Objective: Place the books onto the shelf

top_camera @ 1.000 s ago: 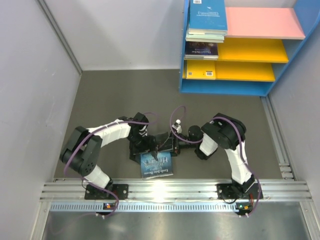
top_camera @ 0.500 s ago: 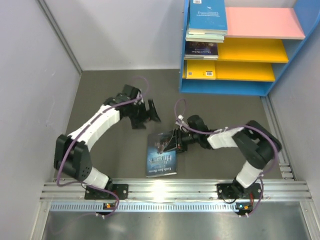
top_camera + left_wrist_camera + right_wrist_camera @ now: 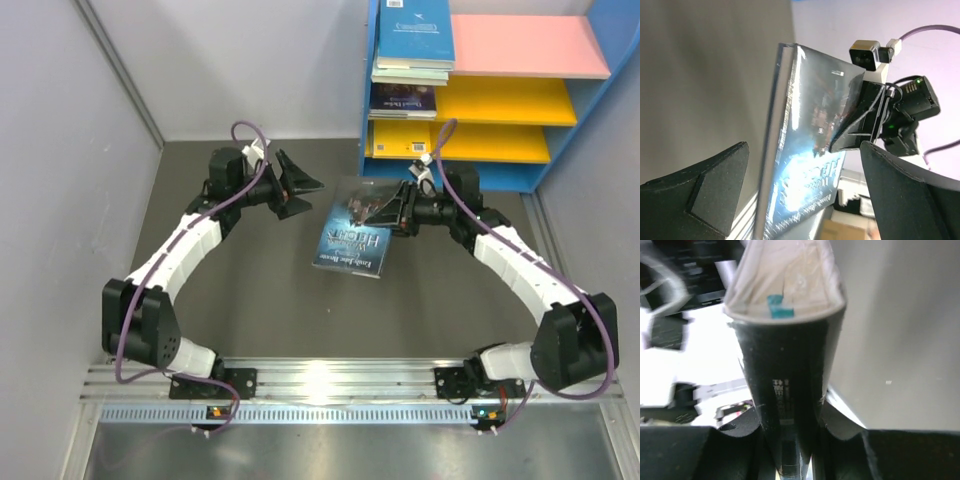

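My right gripper (image 3: 393, 212) is shut on the right edge of a dark galaxy-cover book (image 3: 350, 238) and holds it tilted above the floor, in front of the shelf (image 3: 452, 176). In the right wrist view the book's black spine (image 3: 789, 385) is pinched between both fingers of the right gripper (image 3: 790, 427). My left gripper (image 3: 303, 186) is open to the left of the book and apart from it. From the left wrist, the book (image 3: 805, 145) hangs beyond the open left gripper (image 3: 804, 167). Other books lie on the shelf's left side: teal-blue (image 3: 415, 30), dark (image 3: 402, 100), yellow (image 3: 400, 140).
The shelf has blue side panels, a pink top board (image 3: 530, 45) and yellow lower boards (image 3: 505, 100). Grey walls (image 3: 60, 180) enclose the dark floor (image 3: 250, 290). An aluminium rail (image 3: 350, 380) runs along the near edge, and another rail (image 3: 555, 270) runs along the right wall.
The right arm lifted the book off the floor by the near rail and carried it back toward the shelf. The left gripper pulled away to the back, jaws wide.
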Motion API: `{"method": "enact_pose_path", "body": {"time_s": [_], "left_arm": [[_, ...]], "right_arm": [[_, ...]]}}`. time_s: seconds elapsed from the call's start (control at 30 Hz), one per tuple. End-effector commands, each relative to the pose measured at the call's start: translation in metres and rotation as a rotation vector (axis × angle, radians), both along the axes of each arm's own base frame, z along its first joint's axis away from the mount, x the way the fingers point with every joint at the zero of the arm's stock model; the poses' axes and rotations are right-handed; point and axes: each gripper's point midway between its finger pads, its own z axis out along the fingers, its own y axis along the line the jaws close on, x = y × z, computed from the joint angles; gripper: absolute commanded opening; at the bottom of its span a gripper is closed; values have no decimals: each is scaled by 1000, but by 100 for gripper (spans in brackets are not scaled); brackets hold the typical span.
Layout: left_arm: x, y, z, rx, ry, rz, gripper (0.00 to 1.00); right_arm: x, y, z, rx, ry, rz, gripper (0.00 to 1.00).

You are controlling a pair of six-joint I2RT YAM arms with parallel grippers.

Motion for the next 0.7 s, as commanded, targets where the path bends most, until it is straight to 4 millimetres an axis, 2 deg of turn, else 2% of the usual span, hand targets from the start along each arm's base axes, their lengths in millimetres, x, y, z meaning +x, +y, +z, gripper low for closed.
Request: {"method": "enact_pose_path", "body": {"time_s": [0.0,0.07,0.13,0.2,0.23,0.27,0.3,0.37,0.43,0.5,0.57,0.6,0.63,0.67], "left_arm": [[-5,-16,44,-166,-127,-133,98],[-7,-20,49,-163,-131,-170,98],[-7,-27,38,-115,-125,-206,97],[-9,-33,42,-118,-117,-254,97],[-15,-39,47,-138,-120,-284,97],[-20,-44,60,-175,-188,-335,96],[-28,-53,64,-207,-156,-371,95],[-37,-60,78,-243,-188,-430,93],[-47,-71,81,-258,-191,-482,90],[-55,-79,87,-283,-211,-530,77],[-57,-80,90,-304,-192,-541,59],[-57,-81,93,-316,-214,-547,28],[-56,-81,95,-322,-212,-548,9],[-56,-81,98,-329,-207,-547,0]], "right_arm": [[-19,-1,88,189,-137,92,0],[-19,-2,103,243,-124,77,0],[-21,-3,116,295,-163,83,0],[-23,-3,120,338,-130,75,0],[-23,-3,129,375,-147,74,0],[-23,-3,133,396,-150,73,0],[-21,-3,132,419,-150,67,0],[-22,-4,146,481,-184,72,0],[-14,-3,148,507,-160,61,0],[-7,-2,151,521,-180,62,0],[-4,-1,153,532,-180,68,0],[0,-1,153,534,-176,67,0],[2,0,153,535,-169,64,0],[3,0,152,533,-170,62,0]]}}
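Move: The dark-blue book is already pinched at its right side by the right hand, its middle some 5 cm left of that hand, 3 cm back and 3 cm lower. From the open left hand the book's middle lies about 10 cm to the right, 7 cm back and 7 cm below. The yellow book on the lower shelf stands roughly 22 cm ahead of the right hand, 6 cm to its right and 12 cm lower. Straight up, about 9 cm, the right hand lifts the book in its kept grip while rolling so its left-pointing fingers tip up some 25 degrees. The left hand swings right, up and back onto the book's left side, turning clockwise, and as it arrives shuts its wide-open fingers, pinching the book opposite the right hand. ##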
